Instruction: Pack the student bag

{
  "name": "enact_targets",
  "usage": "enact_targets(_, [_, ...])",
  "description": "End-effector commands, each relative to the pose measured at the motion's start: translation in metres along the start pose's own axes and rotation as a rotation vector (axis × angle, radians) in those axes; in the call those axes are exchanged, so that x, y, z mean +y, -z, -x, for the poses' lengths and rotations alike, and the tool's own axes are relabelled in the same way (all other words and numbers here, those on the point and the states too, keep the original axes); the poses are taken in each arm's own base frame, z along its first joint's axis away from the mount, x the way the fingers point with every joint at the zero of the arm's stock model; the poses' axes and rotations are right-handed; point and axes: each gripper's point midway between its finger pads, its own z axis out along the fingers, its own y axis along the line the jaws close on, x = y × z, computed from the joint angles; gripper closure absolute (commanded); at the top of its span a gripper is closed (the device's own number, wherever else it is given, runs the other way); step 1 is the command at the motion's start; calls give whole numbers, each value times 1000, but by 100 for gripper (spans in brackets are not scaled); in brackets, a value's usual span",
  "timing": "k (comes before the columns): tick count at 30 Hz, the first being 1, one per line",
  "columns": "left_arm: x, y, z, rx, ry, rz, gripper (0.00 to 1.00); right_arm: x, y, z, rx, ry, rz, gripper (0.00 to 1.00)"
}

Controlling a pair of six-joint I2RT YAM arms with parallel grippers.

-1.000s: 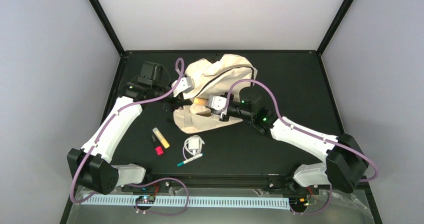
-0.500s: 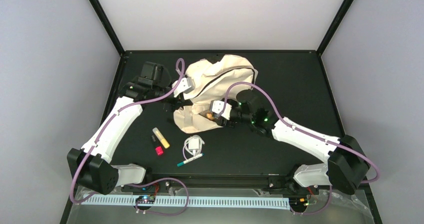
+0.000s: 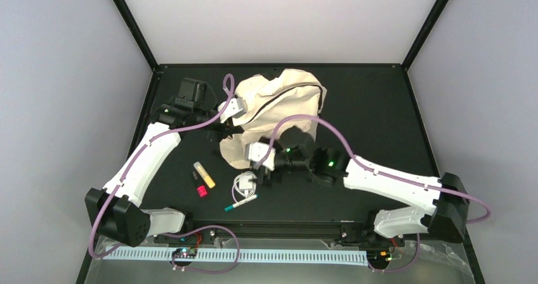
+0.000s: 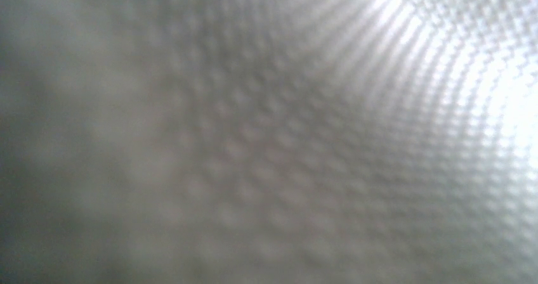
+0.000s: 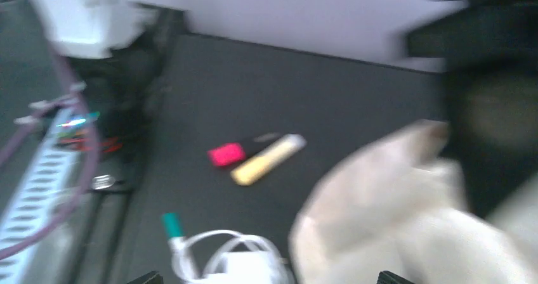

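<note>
The cream student bag [image 3: 279, 103] lies at the back middle of the table. It also shows blurred in the right wrist view [image 5: 406, 220]. My left gripper [image 3: 223, 130] is pressed against the bag's left edge. Its wrist view is filled with blurred fabric [image 4: 266, 132], so its fingers are hidden. My right gripper [image 3: 265, 174] is open and empty, just in front of the bag and over a white charger with its cable [image 3: 245, 183]. In the right wrist view the gripper [image 5: 268, 277] shows only its two tips, wide apart, with the charger [image 5: 244, 268] between them.
A yellow highlighter [image 3: 204, 174], a small black item [image 3: 193, 177] and a red item [image 3: 202, 191] lie left of the charger. A green-capped pen [image 3: 241, 201] lies near the front edge. The right wrist view shows the red item [image 5: 226, 154], highlighter [image 5: 268, 160] and pen cap [image 5: 171, 224].
My right gripper has drawn back out of the bag's opening and moved near and left, over the charger. The orange thing seen at the opening no longer shows. The left arm has not moved.
</note>
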Motion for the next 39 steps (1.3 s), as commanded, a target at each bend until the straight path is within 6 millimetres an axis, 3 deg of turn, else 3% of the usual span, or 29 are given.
enact_targets(1, [9,9,21,-48,-60,49,98,79,-27,-27,67,10,317,11])
enact_targets(5, [9,9,22,-53,-54,51,98,104,-61,-54,121,135,391,12])
enact_targets(8, [9,10,21,-49,-55,57,98,108,-92,-72,244,178,423,14])
enact_targets(11, [10,10,20,-45,-55,62,98,112,-119,-76,323,185,481,19])
enact_targets(16, [11,11,19,-41,-62,71,98,121,-142,-108,411,216,537,24])
enact_targets(19, [11,10,18,-39,-58,68,98,129,-152,-121,448,224,571,32])
enact_targets(23, [11,9,19,-44,-55,63,98,145,-164,-134,494,260,603,34])
enact_targets(29, [10,9,18,-45,-56,61,98,140,-177,-142,539,250,576,51])
enact_targets(39, [11,10,19,-46,-63,65,98,131,-159,-162,633,220,502,70])
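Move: Lying on the table, the white marker with the teal cap has its middle about 6 cm back from the right hand, 9 cm to its left and some 25 cm below. The coiled charger sits about 6 cm farther out than the marker and 2 cm to the marker's right. From the hand, at table height, the pink highlighter is level and 23 cm left, the yellow stick 3 cm ahead and 21 cm left. From the left hand the marker lies about 18 cm back, 3 cm right and 25 cm down. Swinging down from above the near side of the backpack, the right hand sinks about 23 cm to the marker, drawing back early on and working some 10 cm to the left. The wrist tips its left-pointing fingers steeply down by roughly 40 degrees and swings counter-clockwise, while the wide-open fingers narrow to about a third, bringing their tips to either side of the marker near its teal cap. ##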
